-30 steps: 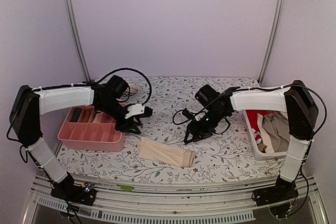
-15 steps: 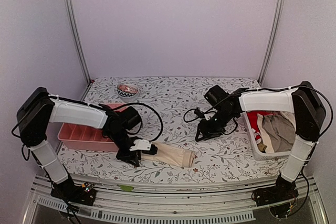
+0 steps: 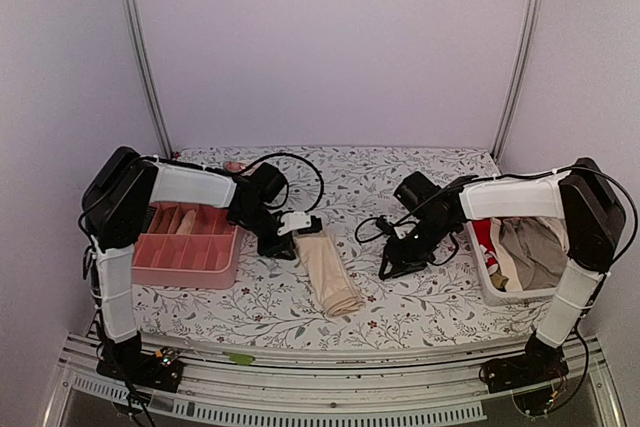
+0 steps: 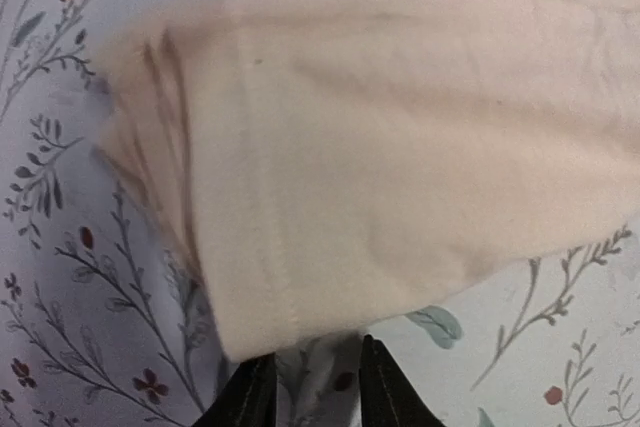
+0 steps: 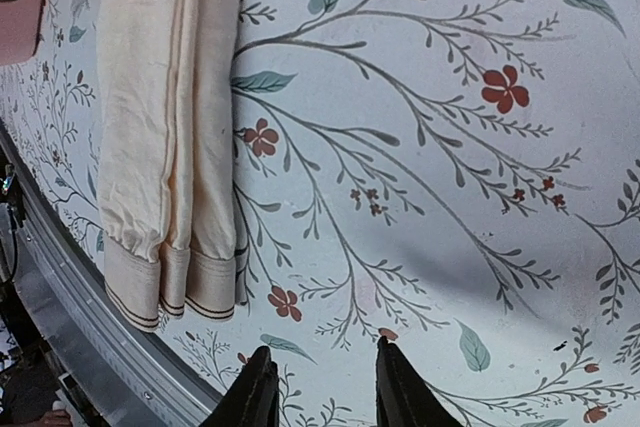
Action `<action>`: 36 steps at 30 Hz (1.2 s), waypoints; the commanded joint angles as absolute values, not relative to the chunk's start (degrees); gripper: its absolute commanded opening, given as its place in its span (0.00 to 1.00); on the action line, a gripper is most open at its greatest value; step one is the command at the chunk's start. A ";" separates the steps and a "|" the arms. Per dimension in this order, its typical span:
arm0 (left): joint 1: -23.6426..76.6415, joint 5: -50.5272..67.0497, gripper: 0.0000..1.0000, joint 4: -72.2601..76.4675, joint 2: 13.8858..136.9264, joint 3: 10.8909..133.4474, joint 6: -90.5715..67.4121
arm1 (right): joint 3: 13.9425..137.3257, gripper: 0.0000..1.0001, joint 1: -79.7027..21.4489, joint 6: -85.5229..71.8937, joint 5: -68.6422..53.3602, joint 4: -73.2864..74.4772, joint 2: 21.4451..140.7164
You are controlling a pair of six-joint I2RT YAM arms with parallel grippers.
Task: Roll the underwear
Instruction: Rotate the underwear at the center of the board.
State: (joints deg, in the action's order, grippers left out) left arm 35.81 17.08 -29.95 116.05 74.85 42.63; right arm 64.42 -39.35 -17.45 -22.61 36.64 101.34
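Note:
One piece of underwear (image 3: pixel 330 272), beige cloth folded into a long strip, lies on the flowered table and runs from back left to front right. My left gripper (image 3: pixel 291 238) sits at the strip's far end. In the left wrist view the underwear (image 4: pixel 400 147) covers the upper part of the frame, its edge just ahead of my left gripper (image 4: pixel 315 392), whose jaws stand slightly apart over bare tablecloth. My right gripper (image 3: pixel 390 265) hovers to the right of the strip, apart from it. In the right wrist view the underwear (image 5: pixel 170 127) lies at upper left, its banded hem toward the table's front, and my right gripper (image 5: pixel 322 387) is open and holds nothing.
A pink divided tray (image 3: pixel 185 257) stands at the left, close to the left arm. A white bin (image 3: pixel 487 282) with several garments, red and beige, stands at the right edge. A small bowl (image 3: pixel 235 165) sits at the back left. The metal front rail (image 5: pixel 60 337) runs just beyond the hem.
The left gripper has swung from the front toward the back, and the strip has turned from lying crosswise to lying lengthwise. The right gripper has shifted slightly right. Both jaws have narrowed.

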 commanded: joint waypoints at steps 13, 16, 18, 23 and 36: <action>34.64 39.03 0.31 -27.37 93.59 60.00 44.55 | 62.78 0.15 -41.22 -22.09 -37.39 17.63 111.18; 35.52 39.65 0.30 -25.16 92.53 57.57 41.57 | 63.20 0.12 -42.37 -22.91 -39.45 15.20 113.75; 35.94 40.44 0.30 -23.37 91.89 55.99 39.54 | 63.63 0.11 -43.60 -23.11 -40.78 13.96 115.45; 38.56 40.44 0.28 -18.00 90.79 50.97 36.95 | 63.28 0.08 -47.38 -26.05 -44.81 9.18 117.29; 44.59 39.19 0.23 -12.50 94.17 49.17 34.15 | 54.41 0.07 -47.49 -30.66 -43.42 6.56 108.70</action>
State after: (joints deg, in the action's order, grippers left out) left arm 43.31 39.27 -15.00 92.53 48.36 35.20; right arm 56.05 -47.81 -29.56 -44.86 6.52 111.50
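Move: The folded underwear lies lengthways away from the robot, its far end leaning left. Its middle is about 8 cm right of the left fingertips and 5 cm back; they are beside its left edge near the far end. From the right gripper its middle is some 11 cm left, 1 cm ahead and 4 cm below. The pink box's middle is about 22 cm left of the left gripper and 2 cm ahead; the white basket is roughly 27 cm right of the right gripper and 7 cm ahead. Finish the left gripper's forward sweep along the underwear's far end, then lift it clear and draw it back about 18 cm, tilting its fingers further towards the right. Meanwhile close the right gripper, bring it left some 11 cm, down and back, and push the underwear's near end left with the fingertips, then ease off 2 cm to the right. ##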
